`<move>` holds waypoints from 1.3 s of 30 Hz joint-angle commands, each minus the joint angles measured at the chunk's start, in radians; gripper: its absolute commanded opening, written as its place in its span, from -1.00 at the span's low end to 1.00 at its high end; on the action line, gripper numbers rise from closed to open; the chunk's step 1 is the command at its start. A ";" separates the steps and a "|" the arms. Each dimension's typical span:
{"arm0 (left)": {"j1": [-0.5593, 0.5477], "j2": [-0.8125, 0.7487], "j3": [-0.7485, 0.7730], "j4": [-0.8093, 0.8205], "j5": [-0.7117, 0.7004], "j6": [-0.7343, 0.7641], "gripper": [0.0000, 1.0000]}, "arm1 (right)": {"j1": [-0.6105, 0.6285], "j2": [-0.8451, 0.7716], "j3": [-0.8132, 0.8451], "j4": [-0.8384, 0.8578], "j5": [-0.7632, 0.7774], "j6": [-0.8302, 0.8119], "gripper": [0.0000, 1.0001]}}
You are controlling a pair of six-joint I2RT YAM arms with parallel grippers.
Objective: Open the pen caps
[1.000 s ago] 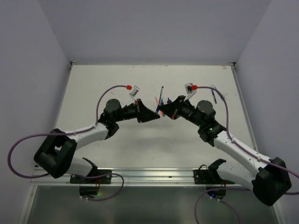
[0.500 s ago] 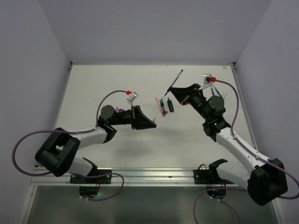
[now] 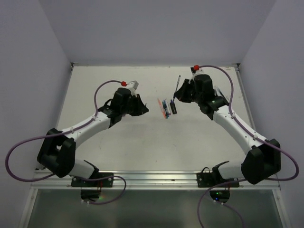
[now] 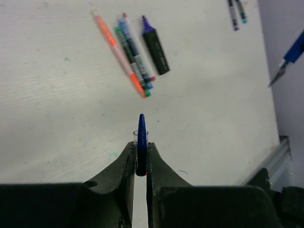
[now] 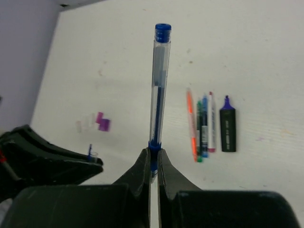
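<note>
A small blue pen cap [image 4: 140, 137] stands pinched between the tips of my left gripper [image 4: 140, 146], which is shut on it left of the table's middle [image 3: 142, 108]. My right gripper [image 5: 153, 154] is shut on the lower end of a clear-barrelled blue pen [image 5: 159, 80], whose blue end plug points away from the wrist. From above, that pen [image 3: 178, 84] sticks out toward the back wall from the right gripper [image 3: 176, 96]. Cap and pen are apart. Between the grippers, several capped thin pens [image 3: 164, 108] in orange, green, blue and red lie side by side.
A stubby dark marker with a purple tip [image 5: 228, 129] lies beside the thin pens. Loose purple caps [image 5: 102, 121] and clear pieces [image 5: 84, 125] rest near the left arm. Two more pens [image 4: 236, 9] lie at the right side. The table edge [image 4: 280, 142] and side walls are close.
The grippers, together at the centre a second ago, have drawn apart. The left went left with the blue cap; the right swung back and right with the pen.
</note>
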 commanded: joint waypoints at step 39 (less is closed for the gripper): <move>0.042 0.504 0.393 -0.542 -0.623 0.131 -1.00 | -0.065 0.564 0.223 -0.228 0.139 -0.364 -1.00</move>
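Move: The left hand holds the blue cap; the purple cap lies about 6 cm ahead, 14 cm to its left and 15 cm below, with the magenta cap some 3 cm farther left. The right hand holds the blue pen; the black highlighter lies roughly 7 cm ahead, 2 cm to its right and 23 cm below, with the white marker about 3 cm left of the highlighter and level with it. Left hand sinks 14 cm and leftward towards the caps; right lowers the pen 20 cm to the highlighter's right. ##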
